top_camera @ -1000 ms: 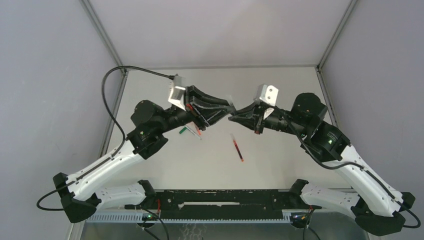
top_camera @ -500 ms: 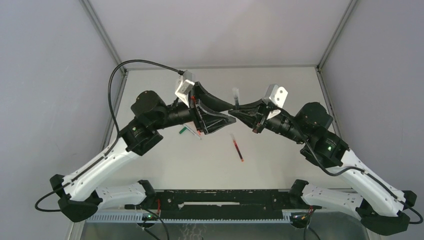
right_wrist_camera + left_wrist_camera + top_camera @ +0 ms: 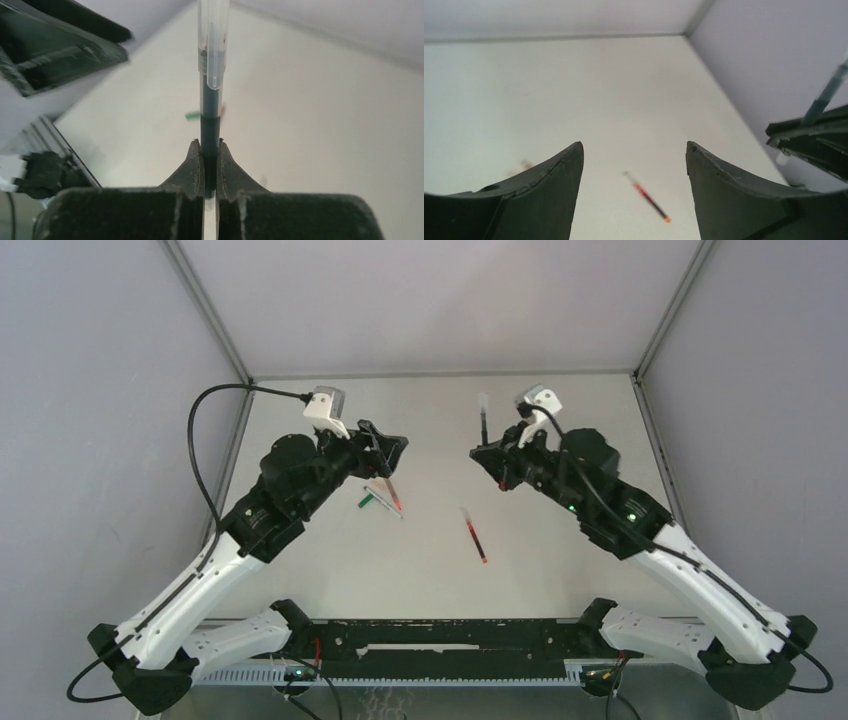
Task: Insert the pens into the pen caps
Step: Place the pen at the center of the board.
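My right gripper [image 3: 492, 454] [image 3: 207, 143] is shut on a dark pen [image 3: 482, 424] [image 3: 210, 125] that points up and away from it. A clear pen cap [image 3: 483, 400] [image 3: 213, 45] sits over the pen's far end. My left gripper [image 3: 385, 445] [image 3: 634, 146] is open and holds nothing, well to the left of the held pen [image 3: 824, 97]. A red pen [image 3: 474, 535] [image 3: 646, 196] lies on the table between the arms. Another red pen [image 3: 388, 495] and a green piece [image 3: 366, 501] [image 3: 192, 115] lie below the left gripper.
The white table [image 3: 560, 540] is walled by grey panels on the left, back and right. A black rail [image 3: 440, 635] runs along the near edge between the arm bases. A black cable [image 3: 200, 440] loops out from the left wrist.
My left gripper has opened and pulled back to the left, away from the right gripper. The right gripper has turned, keeping the capped pen, which now points upward.
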`<state>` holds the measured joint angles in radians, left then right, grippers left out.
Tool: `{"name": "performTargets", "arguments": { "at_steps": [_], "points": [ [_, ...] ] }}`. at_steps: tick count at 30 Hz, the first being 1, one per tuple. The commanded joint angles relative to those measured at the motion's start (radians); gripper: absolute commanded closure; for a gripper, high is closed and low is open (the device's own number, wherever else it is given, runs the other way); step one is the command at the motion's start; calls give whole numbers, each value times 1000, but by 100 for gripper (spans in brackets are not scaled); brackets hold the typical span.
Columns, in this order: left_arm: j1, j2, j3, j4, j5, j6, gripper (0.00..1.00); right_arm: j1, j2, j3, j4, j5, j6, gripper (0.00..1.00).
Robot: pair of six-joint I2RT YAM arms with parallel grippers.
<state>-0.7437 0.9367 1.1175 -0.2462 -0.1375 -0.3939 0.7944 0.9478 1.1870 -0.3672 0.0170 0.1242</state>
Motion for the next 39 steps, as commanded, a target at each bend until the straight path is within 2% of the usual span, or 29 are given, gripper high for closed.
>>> {"name": "performTargets", "arguments": {
  "at_steps": [1, 6, 16, 21, 28, 39],
  "points": [
    [53, 12, -73, -92, -177, -53, 22, -57, 101, -52, -217, 71, 121, 99],
    [57, 11, -114, -91, -181, -76, 22, -144, 225, -105, -278, -1, 113, 99],
    [57, 1, -167, -98, -174, -110, 21, -262, 475, -178, -261, -212, 71, 99],
    [57, -9, -191, -88, -169, -135, 21, -265, 568, -196, -265, -216, 55, 99],
    [58, -16, -208, -87, -166, -136, 21, -242, 617, -240, -256, -183, 74, 98],
    [57, 17, -191, -81, -143, -131, 21, -208, 680, -245, -246, -151, 82, 90]
  ]
}}
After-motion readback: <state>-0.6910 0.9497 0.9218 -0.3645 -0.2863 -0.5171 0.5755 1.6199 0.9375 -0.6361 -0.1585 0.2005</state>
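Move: The capped black pen is already in the right hand's closed fingers, held near its closed end. Its empty resting spot on the board lies about 4 cm ahead of that hand, 4 cm to its right and some 36 cm below. The capped red pen lies beside the spot, roughly 1 cm ahead and 1 cm right of the right hand, equally low. From the left hand, the spot is about 1 cm ahead, 18 cm right and 37 cm down. The capped black pen is carried down by the right hand, some 35 cm and also about 5 cm to the right, fast at first and easing near the board; the hand tips over by some 70 degrees to point steeply down, laying the pen flat beside the red one. The fingers keep it between them, just starting to slacken. The left hand, empty and open, sinks about 12 cm and drifts left, its fingers tipping down. ##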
